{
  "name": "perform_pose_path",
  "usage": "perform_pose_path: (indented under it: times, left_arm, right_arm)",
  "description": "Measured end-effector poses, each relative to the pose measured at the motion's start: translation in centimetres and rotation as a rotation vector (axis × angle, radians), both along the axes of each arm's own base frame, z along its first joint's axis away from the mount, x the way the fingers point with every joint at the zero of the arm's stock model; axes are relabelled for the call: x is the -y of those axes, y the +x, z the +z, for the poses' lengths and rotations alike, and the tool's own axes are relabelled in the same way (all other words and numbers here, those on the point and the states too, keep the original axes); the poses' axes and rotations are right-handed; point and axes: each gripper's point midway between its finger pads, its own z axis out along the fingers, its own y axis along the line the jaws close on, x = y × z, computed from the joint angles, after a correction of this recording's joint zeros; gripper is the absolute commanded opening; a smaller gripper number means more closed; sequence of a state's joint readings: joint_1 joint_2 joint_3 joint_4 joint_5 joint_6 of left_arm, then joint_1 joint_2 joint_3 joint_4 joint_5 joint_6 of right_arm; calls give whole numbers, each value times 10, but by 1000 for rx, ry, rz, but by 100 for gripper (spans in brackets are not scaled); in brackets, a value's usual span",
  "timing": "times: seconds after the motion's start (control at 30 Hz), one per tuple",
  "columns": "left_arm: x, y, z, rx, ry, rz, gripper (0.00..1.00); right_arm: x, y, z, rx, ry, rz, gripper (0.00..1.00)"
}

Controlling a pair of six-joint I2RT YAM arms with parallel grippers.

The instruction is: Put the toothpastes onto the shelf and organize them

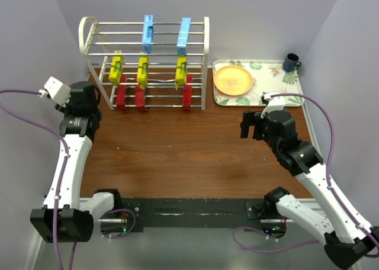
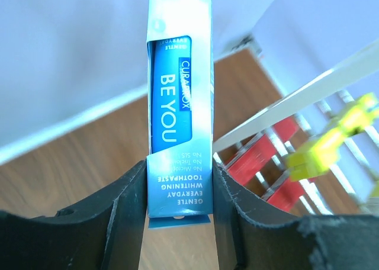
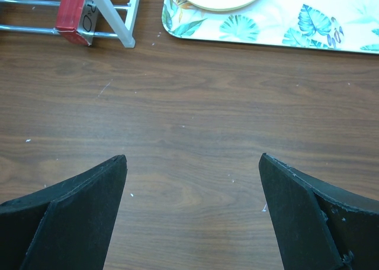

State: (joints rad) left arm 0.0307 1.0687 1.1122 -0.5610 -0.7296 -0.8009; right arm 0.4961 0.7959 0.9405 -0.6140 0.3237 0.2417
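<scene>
The white wire shelf [image 1: 205, 57] stands at the back left of the table. Two light blue toothpastes [image 1: 148, 34] [image 1: 184, 36] stand on its top tier, three yellow ones [image 1: 143, 70] on the middle tier and three red ones [image 1: 140, 96] on the bottom tier. My left gripper [image 2: 179, 163] is shut on another light blue toothpaste [image 2: 177, 110], just left of the shelf [image 2: 308, 95]; this carton does not show in the top view. Over bare wood at the right, my right gripper [image 3: 192, 157] [image 1: 249, 125] is open and holds nothing.
A floral tray [image 1: 263, 68] sits at the back right with an orange plate [image 1: 233, 80] and a dark blue mug [image 1: 291, 62] on it. Grey walls close in the left, back and right sides. In the right wrist view, the shelf's right leg [image 3: 112, 18] is far left.
</scene>
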Motion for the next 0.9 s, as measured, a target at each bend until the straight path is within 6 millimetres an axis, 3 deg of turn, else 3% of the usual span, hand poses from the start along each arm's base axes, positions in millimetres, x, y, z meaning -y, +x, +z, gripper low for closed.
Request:
perform_pose_path:
  times: [0.23,0.4,0.57,0.67,0.9]
  left_arm:
    - [0,9,105,103,162,-109,11]
    - [14,22,170,178,281,-260,8]
    - [38,38,199,206,384,-454,9]
    - [52,49,207,213,419,-556,10]
    - [81,90,193,171,424,-756,10]
  right_arm:
    - [1,-1,1,2,1,0,98]
    - [1,-2,0,-2,-1,0,98]
    - [2,-3,-1,-8,-4,0,98]
    - [2,-3,-2,-10,-6,0,98]
    - [3,-3,-2,-13,-10,-4,98]
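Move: My left hand holds the last blue toothpaste outside the rack's left end. Its place, the free left part of the top shelf, lies about 17 cm ahead, 16 cm to my right and 11 cm above. The nearest shelved blue toothpaste stands about 13 cm right of that spot; the left yellow one is roughly 15 cm below it; the rack's end frame is some 15 cm ahead and 9 cm right of my hand. From my idle right hand the spot is about 23 cm ahead, 50 cm left and 15 cm higher. I keep the blue toothpaste pinched and swing my left hand up some 20 cm to clear the rack's end frame, curving forward and to the right, about 8 cm each, towards the free end of the top shelf, and just starting to sink at the end. Meanwhile my wrist turns clockwise about 45 degrees, its left side rolling up, until the fingers point level and straight forward. ##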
